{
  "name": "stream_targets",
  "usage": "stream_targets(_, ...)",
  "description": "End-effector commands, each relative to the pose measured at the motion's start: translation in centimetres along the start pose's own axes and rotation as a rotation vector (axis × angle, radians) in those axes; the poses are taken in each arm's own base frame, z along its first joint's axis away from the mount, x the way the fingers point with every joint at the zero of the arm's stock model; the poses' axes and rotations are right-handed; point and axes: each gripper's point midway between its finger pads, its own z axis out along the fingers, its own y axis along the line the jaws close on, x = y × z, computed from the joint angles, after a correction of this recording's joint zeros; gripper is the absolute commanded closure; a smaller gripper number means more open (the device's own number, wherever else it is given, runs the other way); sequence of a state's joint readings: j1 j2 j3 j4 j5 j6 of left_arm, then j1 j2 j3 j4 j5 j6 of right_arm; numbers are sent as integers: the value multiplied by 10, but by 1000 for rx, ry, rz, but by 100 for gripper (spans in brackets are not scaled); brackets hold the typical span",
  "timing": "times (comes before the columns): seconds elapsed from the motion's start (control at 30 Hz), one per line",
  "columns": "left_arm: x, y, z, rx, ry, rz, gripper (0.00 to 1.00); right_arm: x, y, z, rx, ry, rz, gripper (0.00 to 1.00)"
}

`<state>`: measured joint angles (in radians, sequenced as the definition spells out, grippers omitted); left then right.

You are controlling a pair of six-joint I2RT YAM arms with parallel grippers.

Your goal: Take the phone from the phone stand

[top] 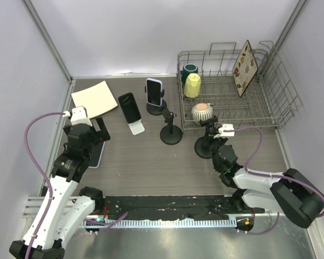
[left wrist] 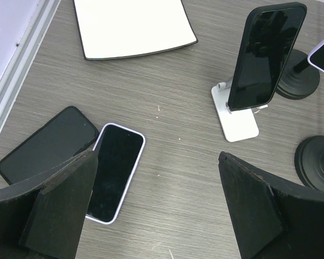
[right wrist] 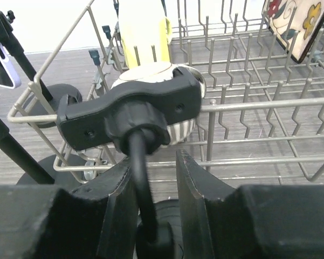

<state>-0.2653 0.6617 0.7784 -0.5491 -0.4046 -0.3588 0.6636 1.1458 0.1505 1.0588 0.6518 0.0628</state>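
Note:
A black phone [top: 129,107] [left wrist: 264,54] leans on a white phone stand [top: 136,128] [left wrist: 234,116]. Behind it a lavender-cased phone [top: 154,91] [left wrist: 323,54] sits on a black stand [top: 154,109]. My left gripper [top: 82,129] [left wrist: 157,208] hangs wide open over the table, well to the left of both. My right gripper [top: 211,141] [right wrist: 153,162] straddles the stem [right wrist: 143,183] of an empty black clamp stand [top: 206,147]. The stem rests against the left finger, with a gap to the right finger, so the jaws are open.
Two phones lie flat under the left gripper: a black one [left wrist: 46,143] and a white-edged one [left wrist: 113,170]. Another empty black stand [top: 171,132] is mid-table. A wire dish rack [top: 259,116] [right wrist: 248,102] holds cups and a plate. A cream board [top: 94,97] lies back left.

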Motion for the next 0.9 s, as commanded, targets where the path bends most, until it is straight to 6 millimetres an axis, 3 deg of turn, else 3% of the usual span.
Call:
stream_targets(0.0,-11,-6,1,29,-47,-12,0,8,-5,-7,7,25,32,63)
stream_targets(0.2,-10,-8,1,37,-44,-11,0,9,-5,-12,-12,44,51,58)
stream_targets(0.23,-11,-8,0,41,-45,-13,0,-2,0,-12,-28,24,77,52)
stream_targets(0.3,-10,-9,1,43,-42,-11,0,3,1,-15,-41,64,60,45)
stream_targets(0.33,-9,-10,1,49,-38,-11,0,-10,5,-15,-58,43,93,38)
stream_targets(0.4,-8,-12,2,58,-33,-9,0,-6,5,-20,-65,90,82,33)
stream_targets(0.53,-5,-20,4,88,-15,-28,0,-25,5,-28,-74,108,123,21)
stream_targets(0.67,0,-35,12,129,26,-90,0,-39,-4,-42,-68,130,120,18)
stream_targets(0.8,-4,-50,23,137,80,-152,0,-70,-14,-51,-57,51,164,18)
stream_targets(0.87,-1,-55,31,123,118,-187,0,-74,-16,-53,-56,20,186,17)
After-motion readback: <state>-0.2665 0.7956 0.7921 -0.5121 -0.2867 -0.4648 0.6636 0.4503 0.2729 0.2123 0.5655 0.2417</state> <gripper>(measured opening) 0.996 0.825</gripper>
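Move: The empty phone stand's pole is between the right fingers, its middle about 1 cm ahead and 6 below; the striped cup is 13 cm ahead, 9 below, and another empty stand 15 left, 6 ahead, 7 below. The black phone on the white stand is some 18 cm ahead of the left hand, 14 right, 12 below; the rear phone is 26 ahead, 24 right, 9 below; the lilac-rimmed phone 3 ahead, 4 left, 22 below. The empty stand is released as the right fingers spread wide from around its pole; that hand backs off about 5 cm, dipping slightly before climbing to some 6 cm above its start, tilting a little. Towards the black phone on the white stand, the open left hand, at first still, sets off rightward, forward and down, touching nothing. ##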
